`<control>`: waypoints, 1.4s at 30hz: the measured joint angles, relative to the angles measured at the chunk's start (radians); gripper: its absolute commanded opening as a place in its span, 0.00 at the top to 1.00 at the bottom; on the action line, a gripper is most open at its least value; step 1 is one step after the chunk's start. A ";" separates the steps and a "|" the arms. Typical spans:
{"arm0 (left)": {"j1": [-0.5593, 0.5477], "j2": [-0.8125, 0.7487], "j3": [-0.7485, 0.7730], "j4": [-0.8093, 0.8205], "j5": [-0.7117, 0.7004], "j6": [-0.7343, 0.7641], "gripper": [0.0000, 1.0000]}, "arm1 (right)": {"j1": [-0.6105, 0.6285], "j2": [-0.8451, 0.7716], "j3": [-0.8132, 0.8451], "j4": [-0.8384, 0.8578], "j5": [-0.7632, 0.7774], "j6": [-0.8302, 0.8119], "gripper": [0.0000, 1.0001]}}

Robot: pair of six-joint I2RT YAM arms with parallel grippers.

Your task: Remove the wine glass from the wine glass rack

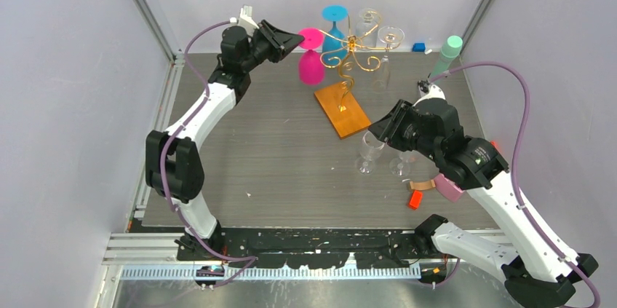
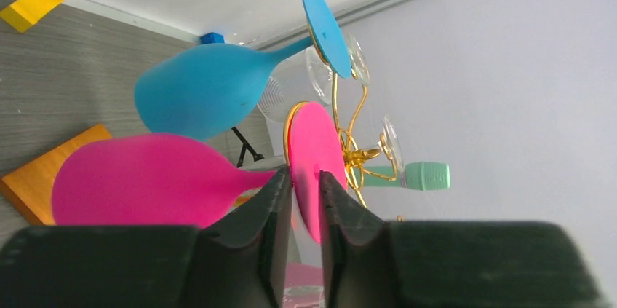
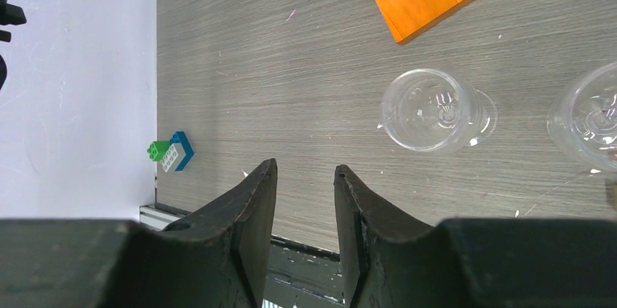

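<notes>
The gold wire wine glass rack stands at the back on its orange-brown wooden base. A pink wine glass hangs upside down at its left side, a blue one and two clear ones hang behind. My left gripper is shut on the pink glass's round foot, its fingers on either side of the disc. The stem still sits in the rack's arm. My right gripper is open and empty above the table, next to a clear glass.
Two clear glasses stand upright on the table by the right arm. A mint-green cylinder on a black tripod is at the back right, with a blue block. An orange block lies front right. A yellow block shows in the left wrist view.
</notes>
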 measured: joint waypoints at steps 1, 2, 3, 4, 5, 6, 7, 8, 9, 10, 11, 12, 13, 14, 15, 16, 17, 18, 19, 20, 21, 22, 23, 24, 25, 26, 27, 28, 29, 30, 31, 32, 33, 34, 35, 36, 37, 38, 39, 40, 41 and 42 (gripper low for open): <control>0.000 0.001 -0.001 0.007 0.003 -0.010 0.88 | 0.000 -0.001 0.000 0.000 0.000 0.000 0.60; 0.000 0.002 -0.003 0.015 0.007 -0.021 0.95 | 0.000 -0.002 0.000 0.000 0.000 0.000 0.60; 0.000 0.004 -0.007 0.028 0.011 -0.036 1.00 | 0.000 -0.004 -0.001 0.000 0.000 0.000 0.60; 0.000 0.006 -0.009 0.039 0.017 -0.053 1.00 | 0.000 -0.007 -0.002 0.000 0.000 0.000 0.60; 0.000 0.009 -0.011 0.051 0.022 -0.066 1.00 | 0.000 -0.008 -0.002 0.000 0.000 0.000 0.60; 0.000 0.012 -0.011 0.065 0.024 -0.077 1.00 | 0.000 -0.011 -0.002 0.001 0.000 0.000 0.60; 0.000 0.013 -0.011 0.067 0.030 -0.085 1.00 | 0.000 -0.013 -0.002 0.001 0.000 0.000 0.60; 0.000 0.014 -0.011 0.071 0.032 -0.098 1.00 | 0.000 -0.014 -0.003 0.000 0.000 0.000 0.60; 0.000 0.014 -0.011 0.072 0.033 -0.102 1.00 | 0.000 -0.015 -0.003 0.000 0.000 0.001 0.60; 0.000 0.014 -0.011 0.075 0.033 -0.106 1.00 | 0.000 -0.015 -0.003 0.000 0.000 0.001 0.60; 0.000 0.014 -0.012 0.079 0.033 -0.109 1.00 | 0.000 -0.015 -0.003 0.000 0.000 0.002 0.60; 0.000 0.014 -0.012 0.082 0.032 -0.112 1.00 | 0.000 -0.015 -0.004 0.000 0.000 0.003 0.60; 0.000 0.014 -0.012 0.085 0.031 -0.113 1.00 | 0.000 -0.015 -0.005 0.001 0.000 0.003 0.60; 0.000 0.014 -0.012 0.086 0.027 -0.113 1.00 | 0.000 -0.016 -0.006 0.001 0.000 0.003 0.60; 0.000 0.014 -0.012 0.087 0.023 -0.113 1.00 | 0.000 -0.016 -0.008 0.001 0.000 0.004 0.60; 0.000 0.014 -0.012 0.086 0.017 -0.113 1.00 | 0.000 -0.017 -0.009 0.000 0.000 0.004 0.60; 0.000 0.014 -0.012 0.085 0.010 -0.113 1.00 | 0.000 -0.017 -0.009 0.000 0.000 0.004 0.60; 0.000 0.014 -0.010 0.083 0.003 -0.113 1.00 | 0.000 -0.017 -0.009 0.000 0.000 0.004 0.60; 0.000 0.014 -0.007 0.078 -0.003 -0.112 1.00 | 0.000 -0.017 -0.009 0.000 0.000 0.004 0.60; 0.000 0.014 -0.002 0.071 -0.012 -0.112 1.00 | 0.000 -0.017 -0.009 0.000 0.000 0.004 0.60; 0.000 0.014 0.006 0.061 -0.023 -0.112 1.00 | 0.000 -0.017 -0.009 0.000 0.000 0.005 0.60; 0.000 0.014 0.012 0.056 -0.035 -0.112 1.00 | 0.000 -0.017 -0.009 0.000 0.000 0.005 0.60; 0.000 0.013 0.014 0.056 -0.047 -0.112 1.00 | 0.000 -0.017 -0.009 0.000 0.001 0.006 0.60; 0.000 0.013 0.014 0.056 -0.056 -0.113 1.00 | 0.000 -0.018 -0.009 0.000 0.001 0.007 0.60; 0.000 0.013 0.014 0.055 -0.069 -0.114 1.00 | 0.000 -0.018 -0.010 0.000 0.001 0.007 0.60; 0.000 0.013 0.014 0.051 -0.078 -0.117 1.00 | -0.001 -0.019 -0.011 0.000 0.001 0.008 0.60; 0.000 0.013 0.014 0.047 -0.085 -0.123 1.00 | -0.001 -0.021 -0.012 0.001 0.001 0.008 0.60; -0.001 0.013 0.014 0.047 -0.089 -0.128 1.00 | -0.001 -0.021 -0.013 0.000 0.001 0.010 0.60; -0.002 0.013 0.014 0.048 -0.092 -0.131 1.00 | -0.001 -0.021 -0.014 0.000 0.001 0.010 0.60; -0.002 0.013 0.015 0.049 -0.091 -0.135 1.00 | -0.001 -0.021 -0.014 0.000 0.001 0.011 0.60; -0.002 0.015 0.019 0.050 -0.088 -0.137 1.00 | -0.001 -0.021 -0.014 0.000 0.001 0.011 0.60; -0.002 0.019 0.027 0.051 -0.083 -0.138 1.00 | -0.001 -0.021 -0.014 0.000 0.001 0.011 0.60; -0.002 0.028 0.042 0.057 -0.075 -0.139 1.00 | -0.001 -0.021 -0.014 0.000 0.001 0.011 0.60; -0.002 0.033 0.051 0.060 -0.069 -0.138 1.00 | -0.001 -0.021 -0.015 0.000 0.002 0.011 0.60; -0.002 0.040 0.063 0.061 -0.059 -0.138 1.00 | -0.001 -0.022 -0.015 0.000 0.003 0.011 0.60; -0.002 0.045 0.072 0.064 -0.047 -0.138 1.00 | -0.001 -0.023 -0.016 0.001 0.003 0.011 0.60; -0.003 0.050 0.079 0.065 -0.037 -0.138 1.00 | -0.001 -0.026 -0.018 0.000 0.004 0.012 0.60; -0.006 0.055 0.084 0.068 -0.026 -0.138 1.00 | -0.001 -0.028 -0.019 0.000 0.004 0.013 0.60; -0.009 0.060 0.090 0.069 -0.014 -0.138 1.00 | -0.001 -0.031 -0.019 0.000 0.004 0.014 0.60; -0.011 0.063 0.093 0.072 -0.002 -0.138 1.00 | -0.001 -0.032 -0.020 0.000 0.005 0.014 0.60; -0.013 0.064 0.093 0.074 0.009 -0.138 1.00 | -0.001 -0.034 -0.020 0.000 0.005 0.014 0.60; -0.016 0.065 0.093 0.074 0.018 -0.138 1.00 | -0.001 -0.034 -0.020 0.000 0.005 0.014 0.60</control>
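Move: The pink wine glass hangs foot-up with its foot's edge between the left fingers; its middle is about 3 cm right, 1 cm ahead and 9 cm below. From that hand, the blue glass is roughly 9 cm right, 8 cm ahead and 9 cm lower; the rack's hub is some 12 cm right, 1 cm back and 2 cm down. From the right hand, the pink glass is about 22 cm ahead, 15 cm left and 4 cm lower. The left fingers close to pinch the pink foot's edge, then lift it about 3 cm, ending slightly right. ##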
